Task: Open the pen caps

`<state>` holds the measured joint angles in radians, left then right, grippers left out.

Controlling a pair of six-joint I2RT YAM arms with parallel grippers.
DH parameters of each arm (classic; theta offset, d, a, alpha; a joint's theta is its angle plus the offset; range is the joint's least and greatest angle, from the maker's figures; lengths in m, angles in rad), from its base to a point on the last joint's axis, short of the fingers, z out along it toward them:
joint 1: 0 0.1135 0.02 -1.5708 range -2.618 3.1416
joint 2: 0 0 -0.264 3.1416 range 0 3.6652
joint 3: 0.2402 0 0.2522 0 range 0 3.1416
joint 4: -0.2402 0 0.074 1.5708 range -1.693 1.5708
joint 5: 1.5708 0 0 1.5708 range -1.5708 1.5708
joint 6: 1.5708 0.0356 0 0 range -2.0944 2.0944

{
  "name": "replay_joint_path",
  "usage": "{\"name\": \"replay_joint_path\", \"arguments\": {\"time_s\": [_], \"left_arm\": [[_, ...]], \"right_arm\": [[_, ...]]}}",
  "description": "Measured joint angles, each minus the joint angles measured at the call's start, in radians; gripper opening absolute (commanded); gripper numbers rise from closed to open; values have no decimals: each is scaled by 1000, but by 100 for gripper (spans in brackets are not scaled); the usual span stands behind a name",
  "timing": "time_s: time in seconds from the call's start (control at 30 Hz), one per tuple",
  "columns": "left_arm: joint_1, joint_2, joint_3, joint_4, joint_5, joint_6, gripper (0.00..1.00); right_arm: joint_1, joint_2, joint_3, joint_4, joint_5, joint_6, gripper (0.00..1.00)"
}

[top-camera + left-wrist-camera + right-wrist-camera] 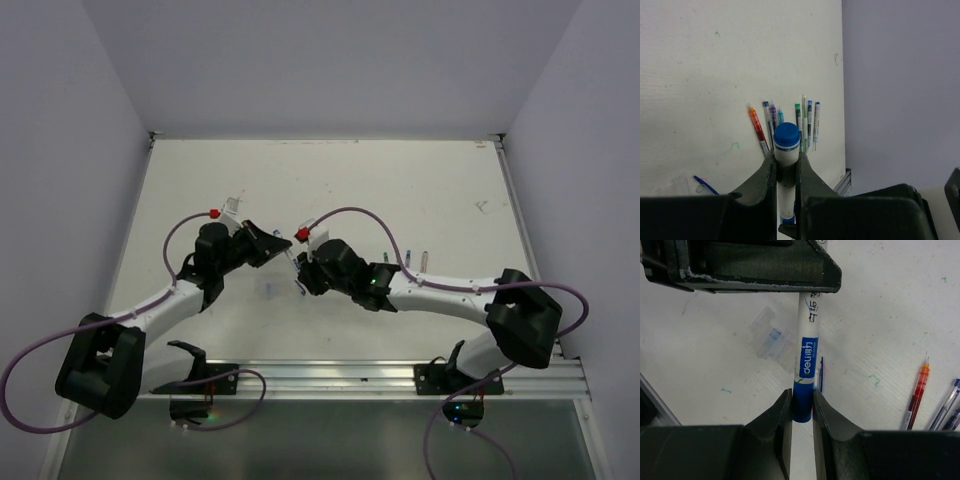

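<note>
A thick white pen (808, 335) with a blue label hangs above the table between my two grippers. The left gripper (786, 157) is shut on its white barrel, and a blue end (786, 135) pokes out past the fingertips. The right gripper (802, 399) is shut on the blue pen cap (802, 407) at the other end. In the top view the left gripper (281, 250) and right gripper (303, 277) meet tip to tip over the middle of the table, with the pen (292, 262) between them.
Several thin pens (805, 120) lie in a row right of the table's middle, an orange one (757, 127) beside them. A clear piece of plastic and a thin blue pen (820, 372) lie below the held pen. The purple wall stands just beyond the table's right edge.
</note>
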<state>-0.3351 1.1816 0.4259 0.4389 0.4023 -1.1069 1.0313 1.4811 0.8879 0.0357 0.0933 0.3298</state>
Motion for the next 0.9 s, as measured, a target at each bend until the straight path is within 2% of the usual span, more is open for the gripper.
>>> {"name": "replay_joint_path", "arguments": {"time_s": [0.27, 0.57, 0.8, 0.9], "left_arm": [[32, 41, 57, -156, -49, 26, 0], [132, 87, 71, -189, 68, -27, 0], [172, 104, 71, -183, 160, -39, 0], [240, 105, 55, -54, 117, -65, 0]], "right_arm": [[143, 120, 45, 35, 332, -33, 0], [231, 162, 76, 63, 523, -48, 0], [270, 168, 72, 72, 600, -48, 0], [279, 121, -2, 54, 549, -32, 0]]}}
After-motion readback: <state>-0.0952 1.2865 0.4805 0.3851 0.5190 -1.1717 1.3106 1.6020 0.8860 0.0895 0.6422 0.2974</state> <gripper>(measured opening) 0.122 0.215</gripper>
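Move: The marker's blue cap is pinched in the right fingers, about 7 cm back, 3 cm right of and 2 cm below the left hand, which grips the barrel near its tail. From the right hand, on the table some 9 cm below, the blue clip cap lies about 4 cm ahead and 1 cm left, the clear caps about 4 cm ahead and 8 cm left, and the red pen about 9 cm ahead and 10 cm right. The marker is worked between both closed grips: the two hands sink and drift left together by 2-3 cm, the right swinging clockwise and tipping up some 20 degrees as the left tips down about 15. Then they spring apart along the marker, the left jerking the barrel forward and left about 4 cm, the right carrying the cap back, right and down. ##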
